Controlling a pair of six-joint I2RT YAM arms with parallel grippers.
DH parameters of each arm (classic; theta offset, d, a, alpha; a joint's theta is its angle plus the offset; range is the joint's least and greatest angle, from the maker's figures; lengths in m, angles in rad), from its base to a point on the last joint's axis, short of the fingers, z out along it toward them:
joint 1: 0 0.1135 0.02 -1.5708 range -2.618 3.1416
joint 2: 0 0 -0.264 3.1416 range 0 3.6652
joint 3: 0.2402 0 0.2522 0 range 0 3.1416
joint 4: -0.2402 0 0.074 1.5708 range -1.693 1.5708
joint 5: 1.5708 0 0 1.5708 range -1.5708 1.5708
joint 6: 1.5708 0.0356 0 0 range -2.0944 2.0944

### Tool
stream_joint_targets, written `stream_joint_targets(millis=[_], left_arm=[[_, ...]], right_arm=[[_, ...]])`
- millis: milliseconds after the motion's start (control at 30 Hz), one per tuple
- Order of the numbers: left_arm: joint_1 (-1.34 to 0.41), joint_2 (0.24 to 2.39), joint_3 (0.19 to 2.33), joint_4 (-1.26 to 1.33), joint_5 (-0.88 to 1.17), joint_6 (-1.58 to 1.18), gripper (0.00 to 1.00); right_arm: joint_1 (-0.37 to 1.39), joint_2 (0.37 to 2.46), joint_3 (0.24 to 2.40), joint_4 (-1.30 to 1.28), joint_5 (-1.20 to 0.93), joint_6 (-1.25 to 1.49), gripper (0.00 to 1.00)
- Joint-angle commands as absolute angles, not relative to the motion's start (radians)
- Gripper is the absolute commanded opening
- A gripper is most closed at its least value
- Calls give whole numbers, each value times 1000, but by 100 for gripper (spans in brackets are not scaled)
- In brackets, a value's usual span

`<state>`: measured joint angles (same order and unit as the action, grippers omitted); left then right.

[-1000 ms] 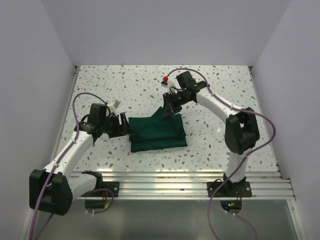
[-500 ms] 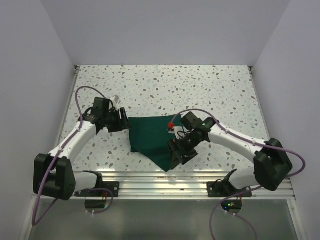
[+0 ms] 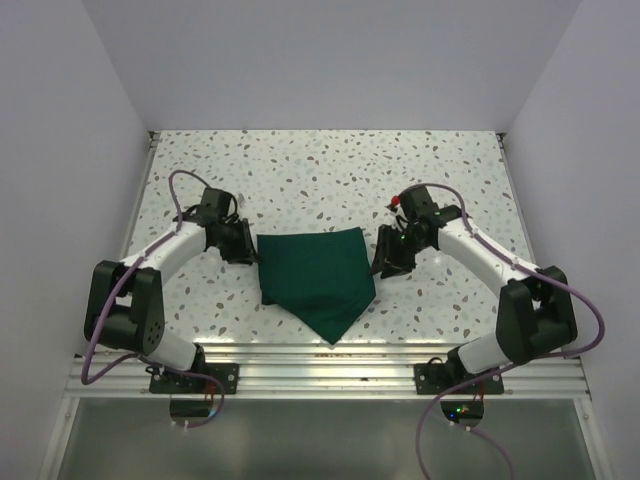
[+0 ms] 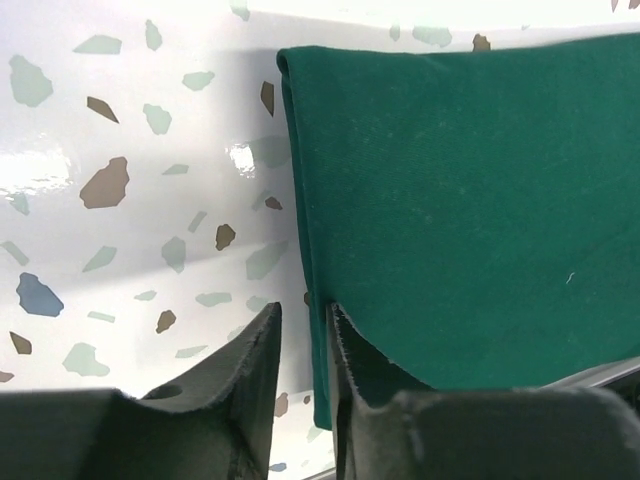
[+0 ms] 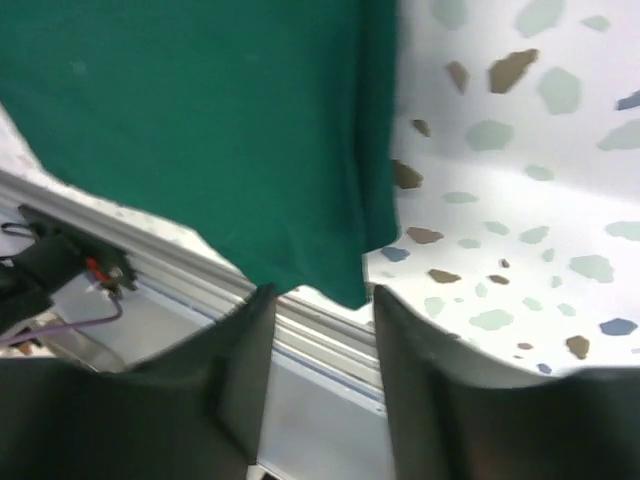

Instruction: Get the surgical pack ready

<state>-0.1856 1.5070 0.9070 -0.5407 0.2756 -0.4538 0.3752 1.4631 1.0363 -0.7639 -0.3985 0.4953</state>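
Observation:
The surgical pack (image 3: 315, 270) is a dark green cloth bundle lying mid-table, with one flap drawn into a point toward the near edge. Nothing of its contents shows. My left gripper (image 3: 250, 250) sits low at the bundle's left edge. In the left wrist view my left gripper (image 4: 303, 310) has its jaws narrowly apart, and the folded edge of the cloth (image 4: 470, 200) runs into the gap beside the right finger (image 4: 345, 380). My right gripper (image 3: 385, 262) stands at the bundle's right edge. In the right wrist view my right gripper (image 5: 322, 295) is open and empty, the cloth (image 5: 200, 120) just beyond its tips.
The speckled table (image 3: 330, 170) is walled at the back and on both sides. An aluminium rail (image 3: 320, 360) runs along the near edge, also seen past the cloth point as the rail (image 5: 310, 340) in the right wrist view.
My right gripper carried the bundle's pointed flap from the far side over to the near edge, let it go, and moved to the right side. My left gripper shifted along the left edge and narrowed its jaws.

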Motion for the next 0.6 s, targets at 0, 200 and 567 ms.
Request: stream_joint_targets(millis=[0, 200, 567], left_arm=[[-186, 1496, 951, -555, 241, -451, 25], [-186, 1445, 960, -595, 180, -442, 16], [-186, 1518, 951, -192, 517, -578, 2]], right_arm=[[354, 1488, 1002, -788, -319, 538, 32], [331, 1513, 978, -729, -353, 482, 24], [333, 1799, 1228, -121, -734, 710, 23]])
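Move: The left fingertips are at the left edge of the green wrapped pack; its far-left corner lies about 6 cm ahead and level sideways, and the pack's middle some 12 cm to the right and 2 back. From the right hand the far-right corner is roughly 10 cm ahead, 3 left and 5 below; the near-right corner lies about 5 cm back and 1 left, the front flap's tip 15 back and 9 left, both some 5 below. Coming off the front flap side, the right hand first dips about 4 cm at the pack's right side and slips slightly back and right while its fingers narrow to a small gap, then sweeps forward some 11 cm and leftwards, rising again, towards the far-right corner, its fingers swinging to lean more left and forward. The left fingers finish shutting at the left edge, then come free empty and lift about 5 cm while going forward and right over the pack's far-left part, the wrist tilting the tips outward. ##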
